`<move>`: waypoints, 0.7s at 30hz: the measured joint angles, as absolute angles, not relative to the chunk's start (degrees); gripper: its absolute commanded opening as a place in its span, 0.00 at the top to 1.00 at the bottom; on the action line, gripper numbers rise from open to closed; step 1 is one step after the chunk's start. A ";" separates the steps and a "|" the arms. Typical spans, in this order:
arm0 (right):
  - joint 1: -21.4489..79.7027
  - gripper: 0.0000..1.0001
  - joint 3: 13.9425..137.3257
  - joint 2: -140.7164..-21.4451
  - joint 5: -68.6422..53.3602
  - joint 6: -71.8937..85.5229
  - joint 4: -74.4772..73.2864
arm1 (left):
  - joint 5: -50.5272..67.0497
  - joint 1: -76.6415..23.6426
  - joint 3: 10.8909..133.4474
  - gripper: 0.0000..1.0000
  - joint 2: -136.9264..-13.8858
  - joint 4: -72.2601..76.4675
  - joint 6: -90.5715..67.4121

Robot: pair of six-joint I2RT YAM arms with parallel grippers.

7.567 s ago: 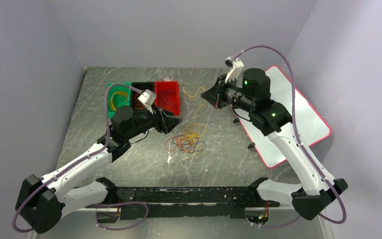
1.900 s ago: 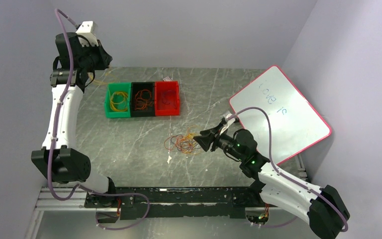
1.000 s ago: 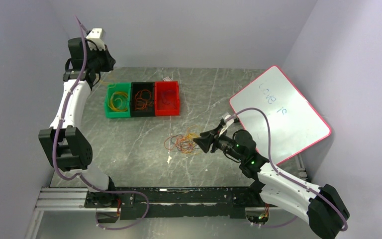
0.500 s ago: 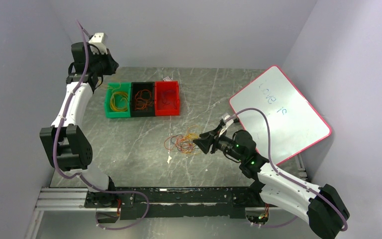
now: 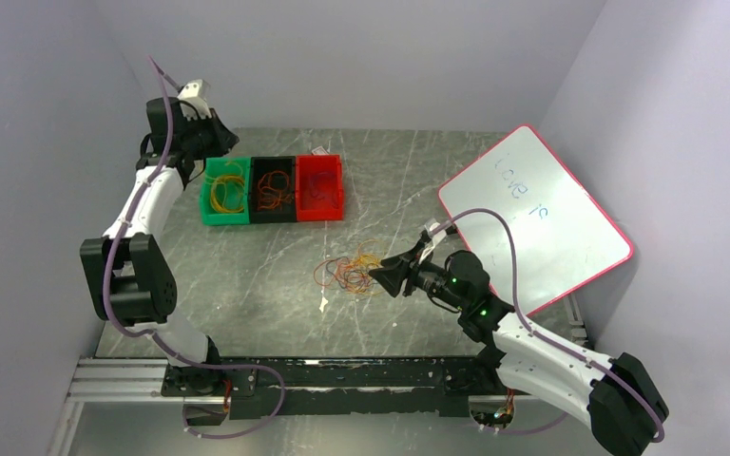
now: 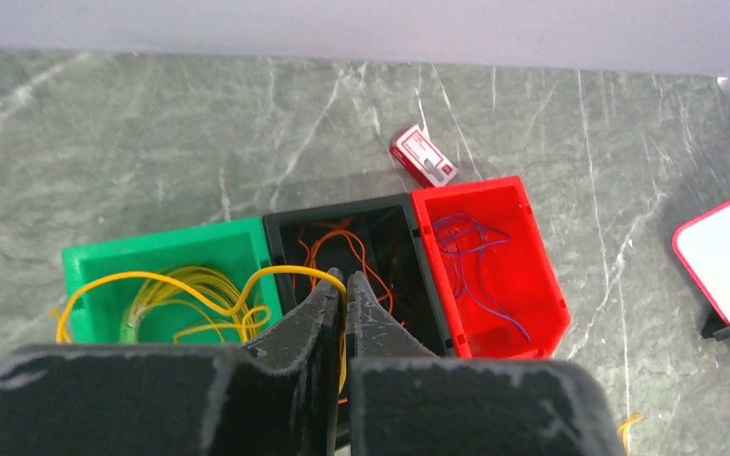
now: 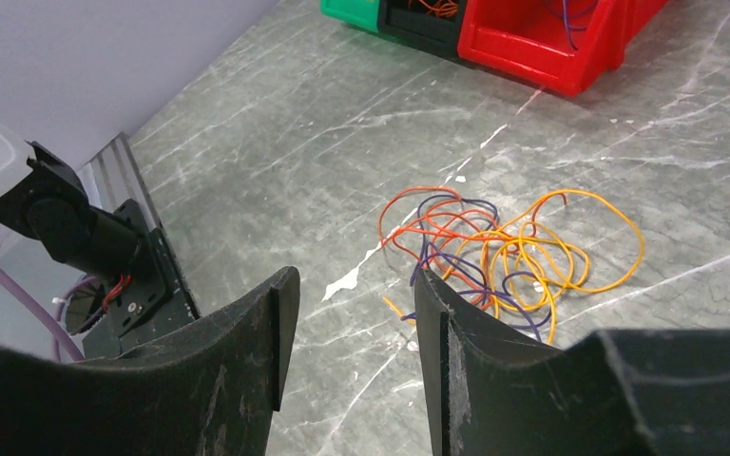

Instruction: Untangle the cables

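A tangle of orange, yellow, red and purple cables (image 5: 350,273) lies on the table's middle, and shows in the right wrist view as the same tangle (image 7: 494,252). My right gripper (image 5: 374,275) hovers low at the tangle's right edge. Its jaws are open with nothing between them (image 7: 356,280). My left gripper (image 5: 228,142) is raised at the back left, over the green bin (image 5: 225,214). It is shut (image 6: 345,277) on a yellow cable (image 6: 290,270) that trails left over the green bin (image 6: 166,249).
Green, black (image 5: 272,214) and red (image 5: 319,211) bins stand in a row, holding yellow, orange and purple cables. A small red-and-white packet (image 6: 423,157) lies behind them. A red-framed whiteboard (image 5: 532,218) leans at the right. Grey walls close in on three sides.
My left arm has swung right and lower with the yellow cable, from the back left corner towards the green bin. The right gripper has stayed by the tangle, still open.
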State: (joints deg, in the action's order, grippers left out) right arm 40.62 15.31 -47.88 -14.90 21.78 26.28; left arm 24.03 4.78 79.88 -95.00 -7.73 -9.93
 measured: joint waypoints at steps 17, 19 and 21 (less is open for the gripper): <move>40.62 0.48 15.31 -46.37 -15.22 21.85 25.36 | 19.64 4.99 70.59 0.93 -95.00 -3.20 -17.69; 40.62 0.48 15.31 -46.37 -15.22 21.85 25.30 | 18.26 5.37 69.80 0.93 -95.00 -3.20 -18.46; 40.62 0.48 15.31 -46.37 -15.22 21.85 25.30 | 17.02 5.87 69.38 0.93 -95.00 -3.25 -19.00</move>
State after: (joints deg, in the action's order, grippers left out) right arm 40.62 15.31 -46.37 -15.22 21.85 25.30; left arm 17.02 5.87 69.38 -95.00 -3.25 -19.00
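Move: The green bin, which the left hand is taking its held yellow cable to, has its middle about 8 cm to that hand's left, level with it fore and aft, and some 20 cm below. Beside it, the black bin lies about 4 cm to the hand's right and the red bin 16 cm to its right, both equally low and also level with the hand. From the right hand, the green bin is roughly 30 cm ahead, 37 cm left and 12 cm lower. Keeping its fingers shut on the yellow cable, the left hand sinks about 7 cm towards the green bin, easing back slightly, then swings some 2 cm left towards the bin over the last part of the descent. As it goes down, the wrist tips the fingers roughly 10 degrees further downward and turns about 10 degrees counter-clockwise, so the hanging loop comes in lower over the coil already lying in the green bin. ##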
